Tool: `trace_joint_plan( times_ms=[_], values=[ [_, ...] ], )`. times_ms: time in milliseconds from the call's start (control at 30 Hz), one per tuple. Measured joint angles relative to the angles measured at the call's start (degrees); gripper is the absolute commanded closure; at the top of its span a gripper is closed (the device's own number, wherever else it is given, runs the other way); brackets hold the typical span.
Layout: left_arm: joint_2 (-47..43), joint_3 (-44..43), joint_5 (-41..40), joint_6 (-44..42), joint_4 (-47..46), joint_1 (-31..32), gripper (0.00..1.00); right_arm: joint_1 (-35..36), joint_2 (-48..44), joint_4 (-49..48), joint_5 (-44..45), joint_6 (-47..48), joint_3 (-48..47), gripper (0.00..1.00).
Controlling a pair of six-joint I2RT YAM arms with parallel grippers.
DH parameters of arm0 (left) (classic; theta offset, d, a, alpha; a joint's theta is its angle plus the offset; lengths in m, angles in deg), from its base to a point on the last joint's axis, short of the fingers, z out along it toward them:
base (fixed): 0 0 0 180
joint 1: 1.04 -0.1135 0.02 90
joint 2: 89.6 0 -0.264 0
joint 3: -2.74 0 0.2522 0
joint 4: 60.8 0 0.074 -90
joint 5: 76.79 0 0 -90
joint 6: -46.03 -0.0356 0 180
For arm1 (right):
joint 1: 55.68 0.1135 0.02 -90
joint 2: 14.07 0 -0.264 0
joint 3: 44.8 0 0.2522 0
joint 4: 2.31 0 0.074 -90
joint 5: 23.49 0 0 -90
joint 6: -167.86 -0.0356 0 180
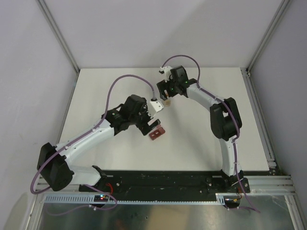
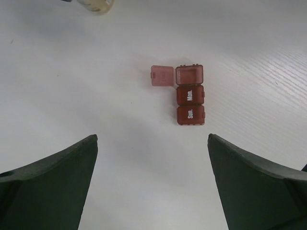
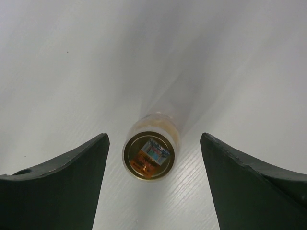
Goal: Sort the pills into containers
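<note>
The containers (image 2: 190, 96) are one dark red strip of three square compartments lying on the white table, also in the top view (image 1: 157, 132). The far compartment (image 2: 189, 75) has its lid (image 2: 162, 75) flipped open to the left and looks empty; "Mon." and "Sun." are closed. My left gripper (image 2: 152, 137) hovers open just short of the strip, holding nothing. A small clear vial (image 3: 151, 155) stands upright between the spread fingers of my right gripper (image 3: 154, 136), touching neither. The pills show only as a yellowish tint through the vial's wall (image 2: 98, 4).
The white table (image 1: 120, 91) is walled by grey panels at left, back and right. The vial (image 1: 168, 101) stands just beyond the strip. Both arm bases sit on the black rail (image 1: 168, 179) at the near edge.
</note>
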Motion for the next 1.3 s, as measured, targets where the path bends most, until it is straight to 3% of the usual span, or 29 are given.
trace_joint_plan(
  times_ms=[567,767,1067,1300],
  values=[
    [-4.20,1.18,0.04,-0.44,1.22,-2.08,0.00,0.87,5.01,5.46,3.21,0.50,-5.31,0.26],
    [-4.22,1.20,0.09,-0.46,1.25,-2.49,0.00,1.01,5.60,6.29,3.28,0.57,-5.84,0.38],
    [-4.22,1.20,0.57,-0.42,1.27,-2.91,0.00,1.01,5.60,7.96,2.36,0.90,-6.29,0.70],
    [-4.22,0.00,2.54,0.17,1.81,-3.50,0.00,0.72,2.89,13.14,-1.51,1.07,-6.32,0.85]
  ],
)
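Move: The pill bottle stands upright almost directly under the open right gripper, neither ahead nor to the side, its middle about 6 cm lower. The pill box, with one lid open, lies some 20 cm nearer the base than the bottle and about 4 cm to its left, flat on the table. From the left gripper the bottle is roughly 20 cm ahead, 7 cm to the right and 12 cm lower. Lower the right gripper about 3 cm over the upright bottle, tipping the fingers slightly downward, then close them until both pads pinch it near the cap. Keep that grip and draw back some 2 cm towards the base, starting to rise. Meanwhile ease the empty, open left gripper about 2 cm left and slightly up, clear of the pill box. ##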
